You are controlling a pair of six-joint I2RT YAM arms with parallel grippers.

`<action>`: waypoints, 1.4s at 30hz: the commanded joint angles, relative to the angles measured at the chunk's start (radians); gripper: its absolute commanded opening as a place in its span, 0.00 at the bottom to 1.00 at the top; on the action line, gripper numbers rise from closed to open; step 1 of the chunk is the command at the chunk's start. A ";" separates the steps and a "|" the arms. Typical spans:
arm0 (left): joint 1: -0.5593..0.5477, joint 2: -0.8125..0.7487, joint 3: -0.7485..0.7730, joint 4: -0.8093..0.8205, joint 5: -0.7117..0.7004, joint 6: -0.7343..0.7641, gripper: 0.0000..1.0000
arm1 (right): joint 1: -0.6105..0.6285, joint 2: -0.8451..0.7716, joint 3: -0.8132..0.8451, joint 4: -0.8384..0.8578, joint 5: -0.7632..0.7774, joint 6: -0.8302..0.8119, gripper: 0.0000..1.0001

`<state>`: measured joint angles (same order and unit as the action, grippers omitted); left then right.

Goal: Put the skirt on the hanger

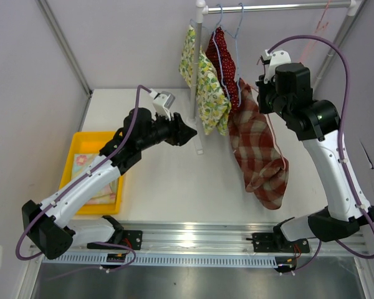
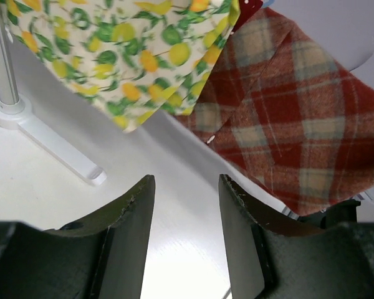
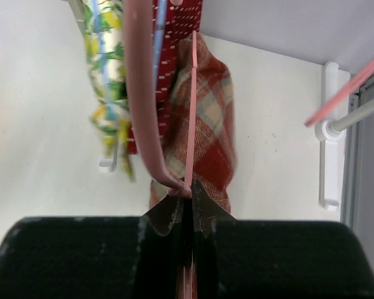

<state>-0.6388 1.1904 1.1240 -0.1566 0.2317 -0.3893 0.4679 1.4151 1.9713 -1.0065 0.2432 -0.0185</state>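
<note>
The skirt (image 1: 257,156) is red plaid and hangs from a thin pink hanger (image 3: 193,93), its lower end clear of the table. My right gripper (image 3: 190,193) is shut on the hanger just above the skirt (image 3: 209,124), where the curved pink hook (image 3: 140,93) meets the straight rod. In the top view the right gripper (image 1: 262,98) is held high beside the rack. My left gripper (image 1: 190,132) is open with nothing between its fingers (image 2: 137,205), well above the table. It points at the skirt's edge (image 2: 299,118) and stands apart from it.
A white clothes rack with a top rail (image 1: 280,7) and a pole (image 1: 199,75) carries a lemon-print garment (image 1: 209,87) and a red dotted one (image 1: 227,68) on blue hangers. The rack's foot (image 2: 56,146) lies on the table. A yellow bin (image 1: 75,149) at the left holds folded clothes (image 1: 87,165).
</note>
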 commanded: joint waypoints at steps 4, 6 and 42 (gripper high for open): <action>0.005 -0.032 0.036 -0.003 0.004 0.032 0.51 | -0.044 -0.022 0.070 0.108 0.033 0.014 0.00; 0.005 -0.032 0.040 -0.006 0.004 0.033 0.51 | -0.073 0.030 0.139 0.124 0.041 0.014 0.00; 0.005 -0.046 0.025 -0.024 0.058 0.066 0.51 | -0.341 0.493 0.460 0.663 -0.177 0.040 0.00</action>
<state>-0.6388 1.1637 1.1316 -0.2092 0.2668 -0.3397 0.1265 1.9129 2.3478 -0.5114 0.1028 0.0071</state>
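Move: The plaid skirt already hangs on the pink hanger pinched in the right fingers; the free stretch of rail it is going to lies about 30 cm ahead of them, 6 right and 12 above. The red dotted skirt hangs some 22 ahead, 15 left and 10 below, the lemon skirt 20 ahead, 21 left, 11 below; spare pink hangers 25 ahead, 20 right. From the left hand that stretch is roughly 35 ahead, 33 right, 22 up. The hanger with the plaid skirt is carried forward about 20 cm towards the rail by the right hand, also going some 7 cm right and 5 cm up, away from the red dotted skirt and towards the gap beside the spare pink hangers. The shut fingers keep their pinch as the wrist tips up about 20 degrees, turning somewhat clockwise. ##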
